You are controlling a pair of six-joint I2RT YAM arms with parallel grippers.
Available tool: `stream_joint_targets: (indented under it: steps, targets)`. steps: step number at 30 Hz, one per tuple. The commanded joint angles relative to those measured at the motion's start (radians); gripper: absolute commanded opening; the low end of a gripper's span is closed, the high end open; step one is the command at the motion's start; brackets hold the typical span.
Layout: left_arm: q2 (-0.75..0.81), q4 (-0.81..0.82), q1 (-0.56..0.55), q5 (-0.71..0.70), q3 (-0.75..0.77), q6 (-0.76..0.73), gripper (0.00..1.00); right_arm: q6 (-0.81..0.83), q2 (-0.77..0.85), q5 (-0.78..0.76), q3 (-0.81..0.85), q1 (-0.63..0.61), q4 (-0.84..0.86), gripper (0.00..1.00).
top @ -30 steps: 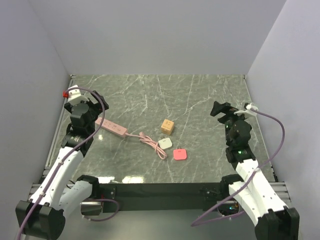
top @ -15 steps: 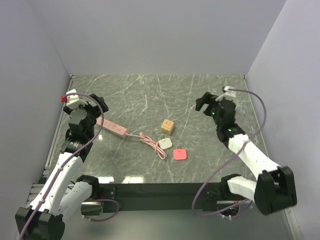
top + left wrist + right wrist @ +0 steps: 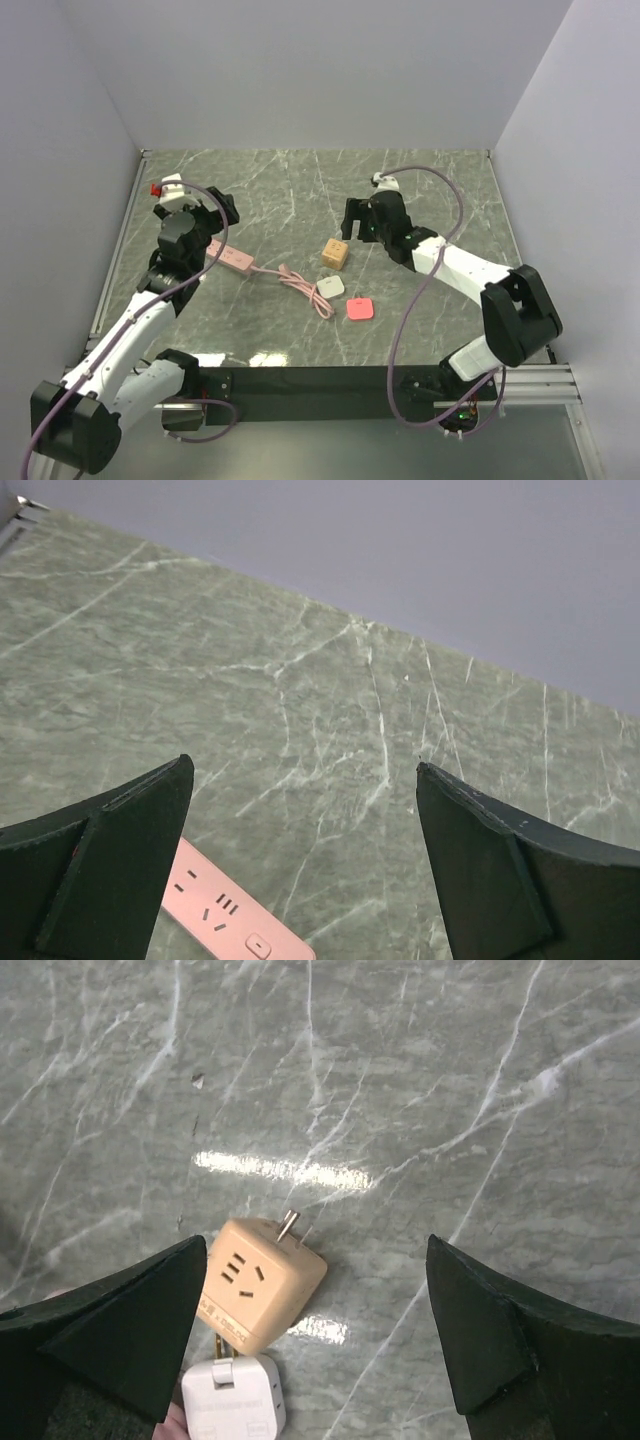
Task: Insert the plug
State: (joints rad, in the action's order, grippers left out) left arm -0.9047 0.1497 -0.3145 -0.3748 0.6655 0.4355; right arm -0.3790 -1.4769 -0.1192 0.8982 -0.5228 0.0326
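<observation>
The plug (image 3: 360, 309), a tan cube, lies on the marble table near the middle; it shows in the right wrist view. My right gripper (image 3: 352, 218) (image 3: 316, 1245) is open and empty, hovering just behind the tan cube (image 3: 335, 254) (image 3: 262, 1282). My left gripper (image 3: 224, 210) (image 3: 302, 770) is also open and empty, above the far end of the pale-pink power strip (image 3: 228, 257) (image 3: 225, 915).
A white adapter (image 3: 330, 286) (image 3: 232, 1400) lies in front of the tan cube, beside the strip's looped pink cord (image 3: 300, 285). The cube shows metal prongs on its far side. Grey walls close in the table (image 3: 420, 190) on three sides.
My right arm has swung left from the right side of the table to just behind the tan cube. My left gripper has shifted right, over the power strip's end.
</observation>
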Motion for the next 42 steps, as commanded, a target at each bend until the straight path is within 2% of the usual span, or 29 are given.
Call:
stream_joint_targets:
  steps: [1,15,29,42]
  targets:
    - [-0.025,0.059,-0.018,0.022,0.006,0.002,0.99,-0.03,-0.034,-0.031,0.102,-0.022,-0.085,0.96]
    - [-0.039,0.059,-0.07,-0.01,0.014,-0.018,0.99,-0.165,-0.221,-0.023,0.266,-0.097,-0.324,0.98]
    - [-0.023,0.06,-0.075,-0.003,0.005,-0.021,0.99,-0.27,-0.276,-0.065,0.291,-0.157,-0.382,0.99]
    - [-0.013,0.065,-0.075,0.01,-0.003,-0.023,0.99,-0.282,-0.341,-0.089,0.331,-0.169,-0.349,0.93]
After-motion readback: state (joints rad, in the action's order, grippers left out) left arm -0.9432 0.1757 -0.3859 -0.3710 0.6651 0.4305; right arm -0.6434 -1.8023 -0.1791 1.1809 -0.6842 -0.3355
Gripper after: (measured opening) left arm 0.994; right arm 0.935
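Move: Below and to the right hand's left sits the orange cube-shaped plug, about 6 cm left, 3 cm back and 10 cm down. The white adapter lies some 6 cm nearer the base than that plug and about 1 cm left of it; the red adapter is roughly 14 cm back from the right hand and 1 cm left. The coiled pink cable lies about 12 cm left and 9 cm back. From the left hand the orange plug is some 24 cm right, about level ahead, 23 cm down. Sinking about 8 cm and going 6 cm left, the right hand closes in on the orange plug; it slides mostly left at first, then drops while drawing back 3 to 4 cm. Its wrist tips the open fingers some 20 degrees steeper, until they hang over either side of the plug, with no contact to be seen. The empty left hand shifts about 3 cm right, open. ##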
